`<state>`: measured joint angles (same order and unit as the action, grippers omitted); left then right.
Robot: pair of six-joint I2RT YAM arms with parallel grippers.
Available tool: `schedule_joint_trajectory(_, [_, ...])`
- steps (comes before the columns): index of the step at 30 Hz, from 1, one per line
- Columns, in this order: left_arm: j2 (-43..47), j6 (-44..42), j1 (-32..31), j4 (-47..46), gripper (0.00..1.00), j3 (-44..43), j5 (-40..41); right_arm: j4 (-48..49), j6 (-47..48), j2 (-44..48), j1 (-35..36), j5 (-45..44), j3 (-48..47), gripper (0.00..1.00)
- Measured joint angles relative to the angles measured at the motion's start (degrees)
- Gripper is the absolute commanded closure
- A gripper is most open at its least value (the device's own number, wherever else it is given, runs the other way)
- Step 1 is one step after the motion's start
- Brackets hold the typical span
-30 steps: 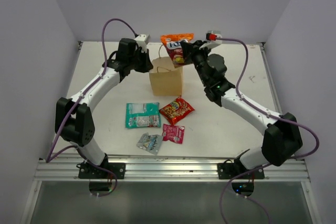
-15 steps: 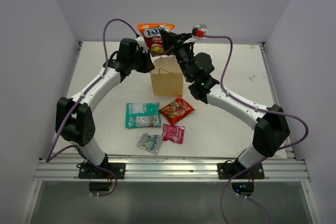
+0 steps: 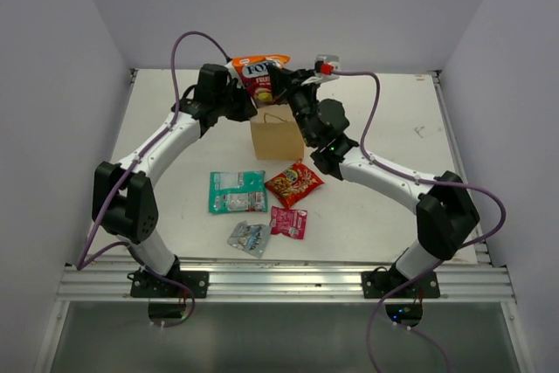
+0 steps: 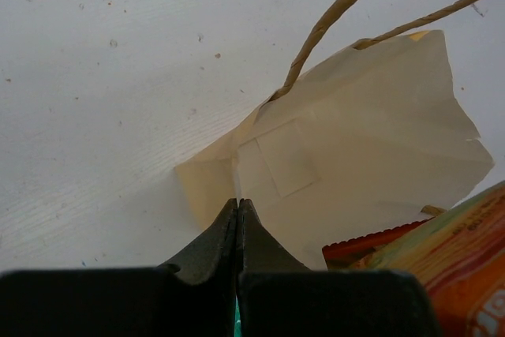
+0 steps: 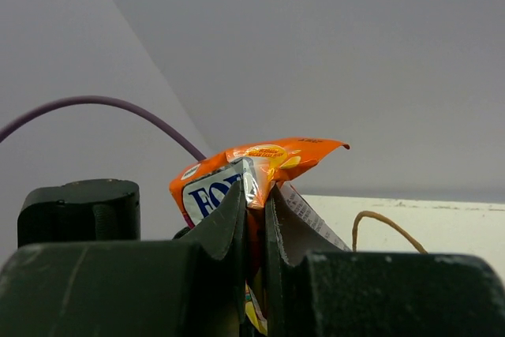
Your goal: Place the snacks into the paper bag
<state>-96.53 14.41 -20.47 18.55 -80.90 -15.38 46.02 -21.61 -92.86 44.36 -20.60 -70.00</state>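
Note:
The brown paper bag stands upright at mid-table. My left gripper is at the bag's upper left edge; in the left wrist view its jaws are shut on the rim of the bag. My right gripper is shut on the large red-yellow snack packet, held in the air above the bag's back left corner. That packet sticks up between the right fingers and shows at the bag's mouth. Other snacks lie in front of the bag: teal-white, red-orange, pink-red, silver-grey.
Both forearms cross over the back half of the white table, meeting above the bag. A loop handle of the bag shows beside the right fingers. Grey walls close in the table on three sides.
My right gripper has carried the red-yellow packet leftward from the bag's back right to above its back left, then slightly down. The left arm has stayed put.

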Motion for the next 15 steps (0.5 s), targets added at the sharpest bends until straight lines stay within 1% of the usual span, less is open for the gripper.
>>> schedule_joint_trajectory(7, [0.0,0.0,0.0,0.0,1.00,0.0,0.0,4.3,-0.6,-0.9,0.0,-1.3,3.9,1.00])
schedule_joint_trajectory(15, [0.0,0.0,0.2,1.3,1.00,0.0,0.6,12.0,-1.8,-7.6,-0.2,-2.5,4.7,1.00])
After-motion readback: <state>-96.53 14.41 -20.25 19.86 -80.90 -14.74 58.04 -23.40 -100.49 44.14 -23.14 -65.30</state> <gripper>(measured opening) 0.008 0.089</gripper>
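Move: The paper bag's middle is some 30 cm below the right hand and about 3 cm ahead, level with it sideways. The hand holds the FOX'S snack packet. The red packet lies on the table about 8 cm back and 4 cm right of the hand, the teal packet roughly 10 cm back and 11 cm left, both nearly 39 cm down. From the left hand, at the bag's left rim, the bag's middle is about 6 cm right, 1 cm ahead and 9 cm below. Downwards, gathering speed, the right hand lowers the FOX'S packet some 6 cm towards the bag's open mouth, easing about 2 cm forward as it sinks, with its wrist nearly steady and its fingers still shut on the packet. The left fingers keep their pinch on the bag's left rim and hold their place almost unmoved. ##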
